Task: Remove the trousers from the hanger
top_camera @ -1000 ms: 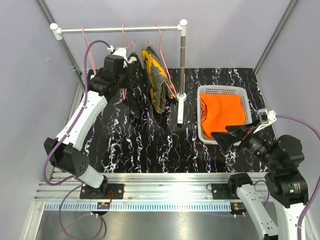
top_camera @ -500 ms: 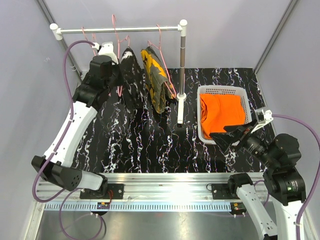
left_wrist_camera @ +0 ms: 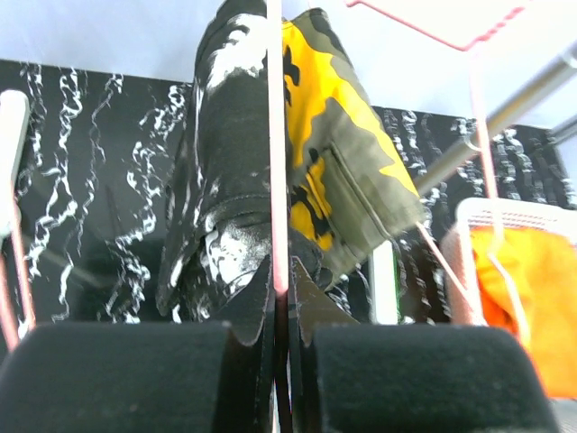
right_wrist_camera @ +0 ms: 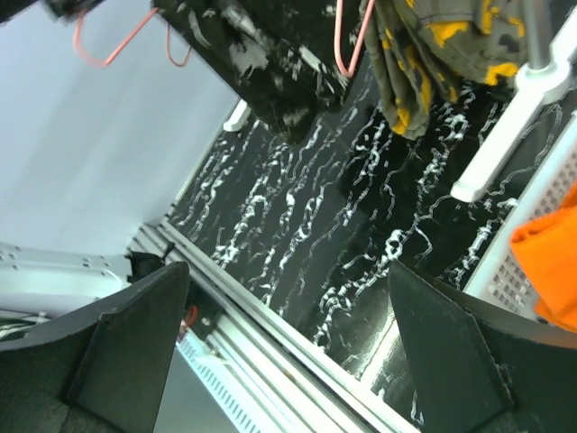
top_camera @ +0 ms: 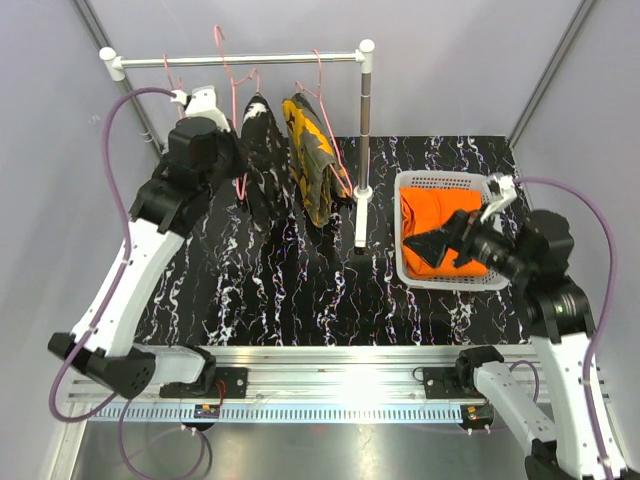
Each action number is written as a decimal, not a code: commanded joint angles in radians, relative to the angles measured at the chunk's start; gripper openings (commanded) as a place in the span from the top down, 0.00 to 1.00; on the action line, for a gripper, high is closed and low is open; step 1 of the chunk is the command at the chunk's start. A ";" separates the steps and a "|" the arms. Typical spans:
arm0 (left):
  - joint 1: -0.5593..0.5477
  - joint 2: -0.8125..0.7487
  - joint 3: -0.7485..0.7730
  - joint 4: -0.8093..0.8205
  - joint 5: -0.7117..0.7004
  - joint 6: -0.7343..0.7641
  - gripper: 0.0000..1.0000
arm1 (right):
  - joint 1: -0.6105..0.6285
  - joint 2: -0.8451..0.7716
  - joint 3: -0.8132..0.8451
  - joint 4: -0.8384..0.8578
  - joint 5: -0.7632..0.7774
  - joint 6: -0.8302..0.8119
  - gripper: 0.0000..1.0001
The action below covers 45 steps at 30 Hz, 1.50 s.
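Note:
The black, white-specked trousers (top_camera: 258, 150) hang folded on a pink hanger (top_camera: 228, 70) whose hook stands above the rail (top_camera: 290, 59). My left gripper (top_camera: 238, 152) is shut on that hanger's wire (left_wrist_camera: 276, 180), with the black trousers (left_wrist_camera: 225, 180) just beyond the fingertips. The camouflage trousers (top_camera: 312, 160) hang beside them on a second pink hanger (top_camera: 320, 70). The orange trousers (top_camera: 445, 225) lie in the white basket (top_camera: 440, 178). My right gripper (top_camera: 440, 245) hovers open over the basket's near edge, its fingers (right_wrist_camera: 135, 343) wide apart with nothing between them.
An empty pink hanger (top_camera: 172, 78) hangs at the rail's left end. The rack's upright post (top_camera: 366, 130) and white foot (top_camera: 360, 215) stand between the clothes and the basket. Grey walls close in on both sides; a metal frame runs along the near edge.
My left arm has raised the hanger with the black trousers up and leftward, so its hook now stands above the rail. The right gripper has moved left over the basket.

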 commanded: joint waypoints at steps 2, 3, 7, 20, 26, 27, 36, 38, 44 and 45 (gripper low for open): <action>-0.029 -0.198 0.051 0.120 -0.064 -0.129 1.00 | 0.020 0.137 0.092 0.133 -0.095 0.075 0.01; -0.041 -0.215 0.039 0.104 -0.069 -0.170 1.00 | 0.034 0.158 0.107 0.145 -0.090 0.073 0.01; -0.070 -0.315 -0.044 0.089 -0.015 -0.245 1.00 | 0.200 0.287 0.202 0.107 0.049 0.014 0.01; -0.104 -0.529 -0.122 0.112 0.120 -0.399 1.00 | 0.797 0.546 0.138 0.465 0.585 -0.164 0.01; -0.104 -0.538 -0.067 0.109 0.171 -0.422 1.00 | 0.928 0.637 0.017 0.782 0.865 -0.232 0.00; -0.104 -0.542 -0.067 0.118 0.175 -0.432 1.00 | 0.934 0.646 -0.011 0.838 0.890 -0.238 0.01; -0.104 -0.581 -0.078 0.225 0.224 -0.552 1.00 | 0.977 0.829 -0.178 1.303 1.040 -0.384 0.01; -0.104 -0.584 -0.086 0.245 0.240 -0.573 1.00 | 0.977 0.873 -0.184 1.351 1.053 -0.430 0.00; -0.104 -0.610 -0.118 0.285 0.232 -0.621 1.00 | 0.979 0.933 -0.180 1.489 1.018 -0.407 0.01; -0.104 -0.613 -0.121 0.279 0.224 -0.623 1.00 | 0.986 0.933 -0.174 1.504 0.998 -0.402 0.01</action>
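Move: The left hand already holds the pink hanger with its hook clear of the rail. The black-and-white trousers hang about 12 cm ahead of this hand, 3 cm right and 8 cm lower; the yellow camo trousers are about 12 cm right of them. From the right hand, the black-and-white trousers lie about 29 cm ahead, 38 cm left and 8 cm below, the rack's right foot some 28 cm ahead, 14 cm left and 33 cm down. Still pinching the pink hanger, the left hand draws the black-and-white trousers back about 19 cm, away from the rack, lifting them some 11 cm (mostly in the second half) while it rolls about 45 degrees, left side down. The right hand, fingers staying wide open, sweeps some 27 cm left across the front of the rack's right foot, with a smaller reach forward, then mainly sinks 14 cm as its fingers tip up to nearly level, ending close to the right of the trousers' lower part without gripping them. ##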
